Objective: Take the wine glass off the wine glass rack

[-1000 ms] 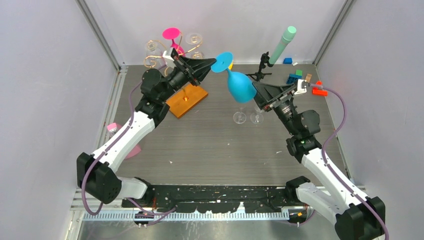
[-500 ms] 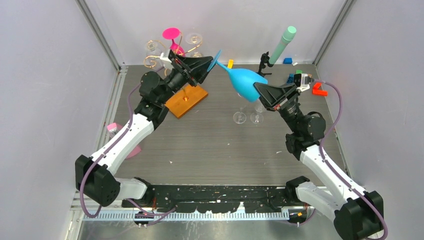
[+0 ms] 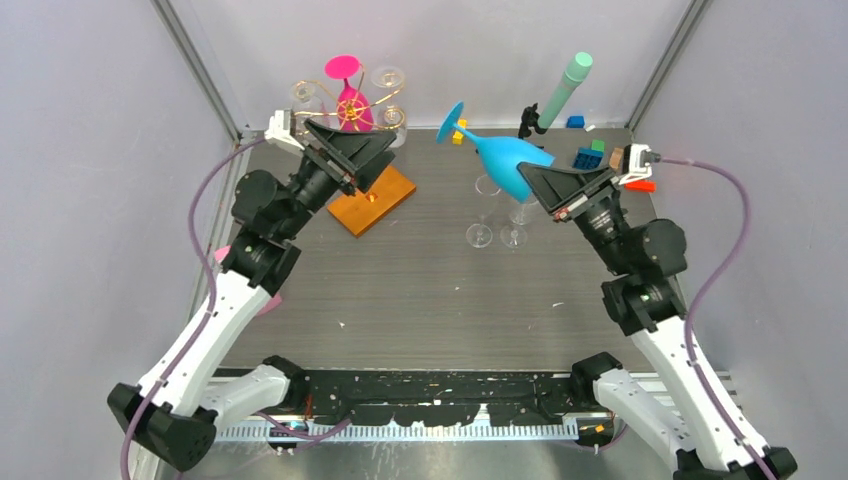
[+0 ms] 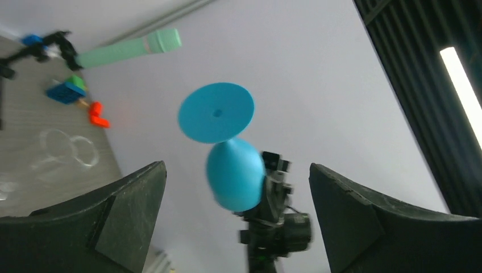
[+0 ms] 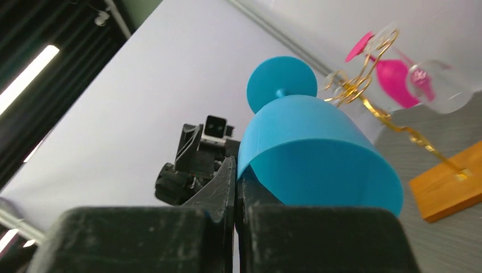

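Observation:
The blue wine glass point(image 3: 505, 160) hangs in the air over the back middle of the table, tilted with its foot up and to the left. My right gripper point(image 3: 532, 180) is shut on the rim of its bowl; in the right wrist view the gripper point(image 5: 235, 176) pinches the edge of the blue bowl point(image 5: 318, 153). My left gripper point(image 3: 372, 150) stands open and holds nothing, just in front of the gold wine glass rack point(image 3: 372, 100) on its orange base point(image 3: 385, 195). Through the open left gripper point(image 4: 237, 168) the glass point(image 4: 234, 182) shows at a distance. A pink glass point(image 3: 352, 100) hangs on the rack.
Clear glasses point(image 3: 388, 77) hang on the rack too. Two clear glasses point(image 3: 480, 235) stand on the table under the blue one. A black tripod stand with a mint tube point(image 3: 565, 85) and coloured blocks point(image 3: 590, 155) are at the back right. A pink object point(image 3: 228, 255) lies at the left edge.
My left gripper opened, let go of the blue glass's foot and drew back left to the rack. My right gripper shut on the bowl's rim, and the glass stayed tilted in the air.

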Controlling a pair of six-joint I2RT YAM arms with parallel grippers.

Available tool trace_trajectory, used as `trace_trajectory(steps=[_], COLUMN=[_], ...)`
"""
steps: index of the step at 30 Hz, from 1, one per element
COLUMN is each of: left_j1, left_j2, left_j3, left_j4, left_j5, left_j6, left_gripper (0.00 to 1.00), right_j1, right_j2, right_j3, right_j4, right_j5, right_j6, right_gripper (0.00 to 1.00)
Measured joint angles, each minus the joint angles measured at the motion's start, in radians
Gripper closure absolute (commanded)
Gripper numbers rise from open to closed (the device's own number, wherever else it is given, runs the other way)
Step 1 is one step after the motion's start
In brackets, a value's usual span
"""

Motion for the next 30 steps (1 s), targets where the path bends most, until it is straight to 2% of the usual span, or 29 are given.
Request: trace_trajectory(steps=[4,8,11,13,18,23,30], left_j1=[0.031,0.036,0.035,0.035,0.035,0.035,0.035], left_j2=[-0.043,-0.018,-0.031,-0.052,-0.084,-0.078,-0.011], left_j3=[0.042,0.268,0.396,0.414,0.398,0.352,0.363], left_j4=[-0.185,-0.505,-0.658,-0.720,-0.837,-0.893,-0.987], left_j5=[-0.014,-0.064,-0.142,-0.193,-0.289,-0.349,-0.430], left_j6=[0.271,0.622,0.832,0.927,1.059,1.115,1.134], left_gripper=[0.00,0.00,0.00,0.00,0.00,0.00,0.00], right_j1=[0.000,0.000,0.000,0.000,0.000,0.000,-0.002], right_j2=[-0.038,-0.023,0.020,0.053,0.162,0.277,0.460], right_j3=[0.168,0.351,0.449,0.481,0.530,0.537,0.554], right_j4=[-0.318,-0.653,-0.843,-0.934,-1.175,-1.298,-1.333], right_j5=[0.103,0.245,0.345,0.404,0.614,0.807,0.844], right_j6=[-0.202,-0.392,-0.487,-0.528,-0.624,-0.713,-0.818], right_gripper=[1.00,1.00,1.00,1.00,1.00,1.00,1.00])
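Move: The blue wine glass is already in the right hand, pinched by its rim, its middle about 8 cm ahead and 5 cm left. It is being taken to bare table some 15 cm ahead, 14 cm right and 46 cm below. Beside that spot stand two clear glasses, both about 18 cm ahead of the hand, one 5 cm right, one 3 cm left. From the empty left hand, the rack's hub lies some 25 cm ahead, 9 cm left and 14 cm lower. The blue glass, kept by its rim in the shut right fingers, is carried right about 15 cm, level at first, then down some 18 cm and a little forward while the wrist swings from pointing up-left to forward-down. The left hand, staying wide open, backs off leftward about 12 cm, then sinks some 9 cm in front of the rack, rolling about 70 degrees. ##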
